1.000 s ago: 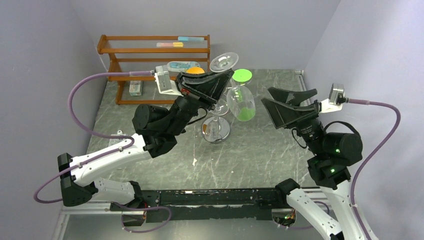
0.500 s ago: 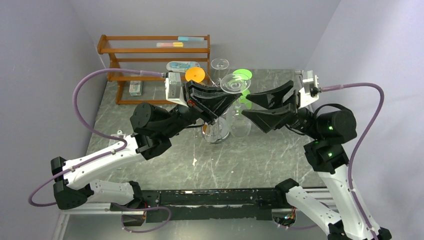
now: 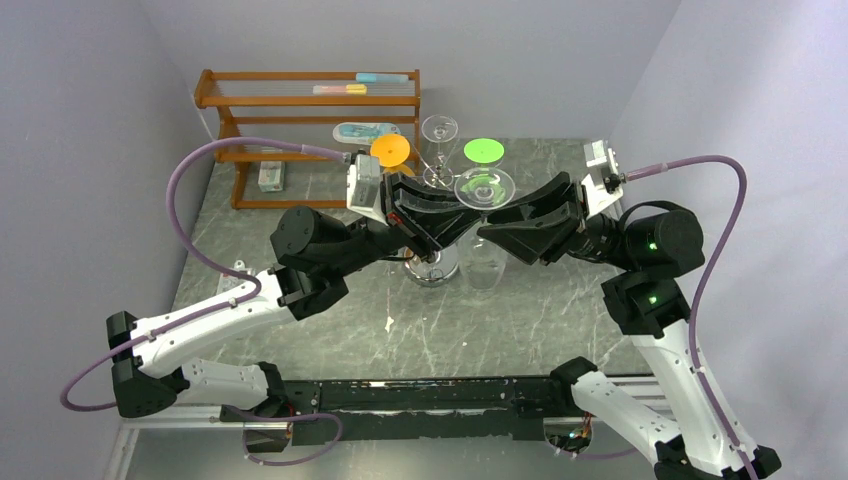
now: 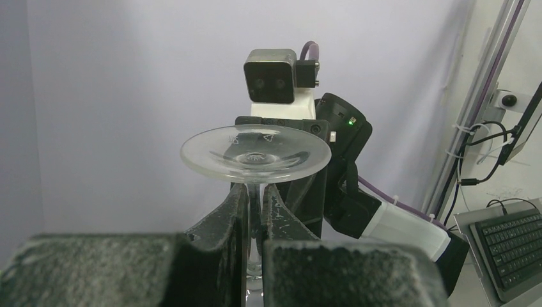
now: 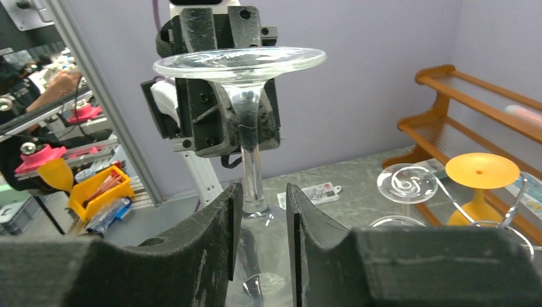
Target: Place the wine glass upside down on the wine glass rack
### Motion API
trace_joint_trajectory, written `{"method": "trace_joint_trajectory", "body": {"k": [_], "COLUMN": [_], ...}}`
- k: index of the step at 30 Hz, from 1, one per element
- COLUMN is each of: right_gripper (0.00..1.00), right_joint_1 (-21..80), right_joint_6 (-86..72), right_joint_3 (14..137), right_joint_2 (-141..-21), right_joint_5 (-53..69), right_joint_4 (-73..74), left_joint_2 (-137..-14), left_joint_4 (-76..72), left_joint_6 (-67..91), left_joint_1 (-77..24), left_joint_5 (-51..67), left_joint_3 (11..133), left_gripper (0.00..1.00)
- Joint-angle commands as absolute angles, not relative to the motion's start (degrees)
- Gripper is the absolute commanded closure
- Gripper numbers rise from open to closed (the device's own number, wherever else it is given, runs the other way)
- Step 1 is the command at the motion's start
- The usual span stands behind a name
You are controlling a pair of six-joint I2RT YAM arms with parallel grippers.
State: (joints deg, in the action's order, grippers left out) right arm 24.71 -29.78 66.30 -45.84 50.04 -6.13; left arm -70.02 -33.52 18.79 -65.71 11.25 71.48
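The wine glass point(image 3: 484, 187) is clear and hangs upside down above the table, its round foot on top. My left gripper point(image 3: 466, 216) is shut on its stem point(image 4: 256, 198), just under the foot point(image 4: 255, 153). From the right, my right gripper point(image 3: 488, 232) faces the left one with its jaws either side of the stem point(image 5: 250, 173). A gap shows between each of its fingers point(image 5: 225, 217) and the glass. The wine glass rack point(image 3: 441, 268), a chrome wire tree, stands just behind and below the held glass.
Three glasses hang upside down on the chrome tree: a clear one point(image 3: 439, 127), an orange one point(image 3: 390, 150) and a green one point(image 3: 484, 150). An orange-brown wooden shelf point(image 3: 310, 100) stands at the back left, with small items on it and a card point(image 5: 313, 192) on the table nearby.
The right arm swung in from the right and its jaws narrowed around the glass stem. The left arm turned the glass a little, foot still on top, and carried it slightly right.
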Motion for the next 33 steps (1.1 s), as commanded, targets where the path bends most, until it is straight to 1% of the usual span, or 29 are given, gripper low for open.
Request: {"method": "trace_joint_trajectory", "body": {"k": [1, 3, 7, 9, 11, 14, 19, 20, 22, 24, 25, 28, 33], "right_gripper": [0.68, 0.73, 0.75, 0.80, 0.85, 1.00, 1.00, 1.00, 1.00, 1.00, 1.00, 1.00, 1.00], "right_joint_1": [24.49, 24.46, 24.49, 24.46, 24.50, 24.43, 24.45, 24.44, 24.49, 24.48, 24.45, 24.44, 24.44], "right_joint_6": [-31.75, -31.82, -31.56, -31.46, -31.05, -30.70, -29.10, -28.45, -27.71, -27.14, -26.83, -25.80, -22.90], "right_joint_3": [64.86, 64.44, 64.13, 63.93, 64.06, 64.22, 64.22, 64.35, 64.33, 64.25, 64.21, 64.26, 64.65], "right_joint_2": [-45.66, -45.93, -46.31, -46.41, -46.43, -46.41, -45.40, -45.16, -44.48, -43.58, -43.08, -41.55, -40.01], "right_joint_5": [53.72, 54.94, 57.41, 58.15, 58.18, 57.75, 53.84, 52.65, 50.50, 48.02, 46.66, 42.42, 36.02], "right_joint_4": [-8.77, -9.70, -10.38, -10.59, -10.26, -9.79, -7.66, -6.64, -5.20, -3.71, -2.79, 0.44, 7.66], "left_joint_2": [-70.29, -70.48, -70.83, -70.98, -71.08, -71.05, -70.50, -70.37, -69.96, -69.31, -68.89, -67.15, -62.59], "left_joint_4": [-34.74, -34.65, -34.95, -35.06, -35.11, -35.38, -34.73, -34.14, -33.04, -32.96, -32.88, -31.89, -28.23], "left_joint_6": [18.28, 18.41, 18.71, 18.81, 18.96, 19.24, 19.38, 19.42, 19.13, 19.16, 19.14, 19.37, 17.84], "left_joint_1": [-65.70, -65.69, -65.72, -65.68, -65.70, -65.68, -65.74, -65.68, -65.72, -65.71, -65.70, -65.71, -65.72], "left_joint_5": [13.18, 13.27, 13.21, 13.46, 13.62, 13.49, 11.90, 11.21, 9.75, 8.87, 8.45, 6.72, 3.13], "left_joint_3": [71.72, 71.77, 71.71, 71.80, 71.83, 71.48, 71.13, 71.11, 70.83, 69.75, 69.02, 67.07, 64.36], "left_gripper": [0.95, 0.95, 0.95, 0.95, 0.95, 0.95, 0.95, 0.94, 0.86, 0.74, 0.64, 0.48, 0.30]}}
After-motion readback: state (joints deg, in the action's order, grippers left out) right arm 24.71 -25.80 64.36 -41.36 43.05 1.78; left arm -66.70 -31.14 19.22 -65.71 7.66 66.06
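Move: The left fingers are shut on the stem of the upside-down wine glass. For the right hand, open around it, the glass stem is only about 1 cm back and 1 cm to the left, level with the fingertips. From the right hand, the rack's empty hook is roughly 13 cm ahead, 3 cm right and 15 below; the rack hub 16 ahead, 6 left and 13 below; the green glass 18 ahead, 2 right and 17 below. The right fingers ease back about 1 cm and close on the glass stem while the left still holds it and sinks slightly with it. Then the left fingers open wide and let go, that hand dropping a further 2 cm, while the right keeps its pinch and carries the glass some 2 cm right and 2 cm forward, turning about 10 degrees clockwise. ##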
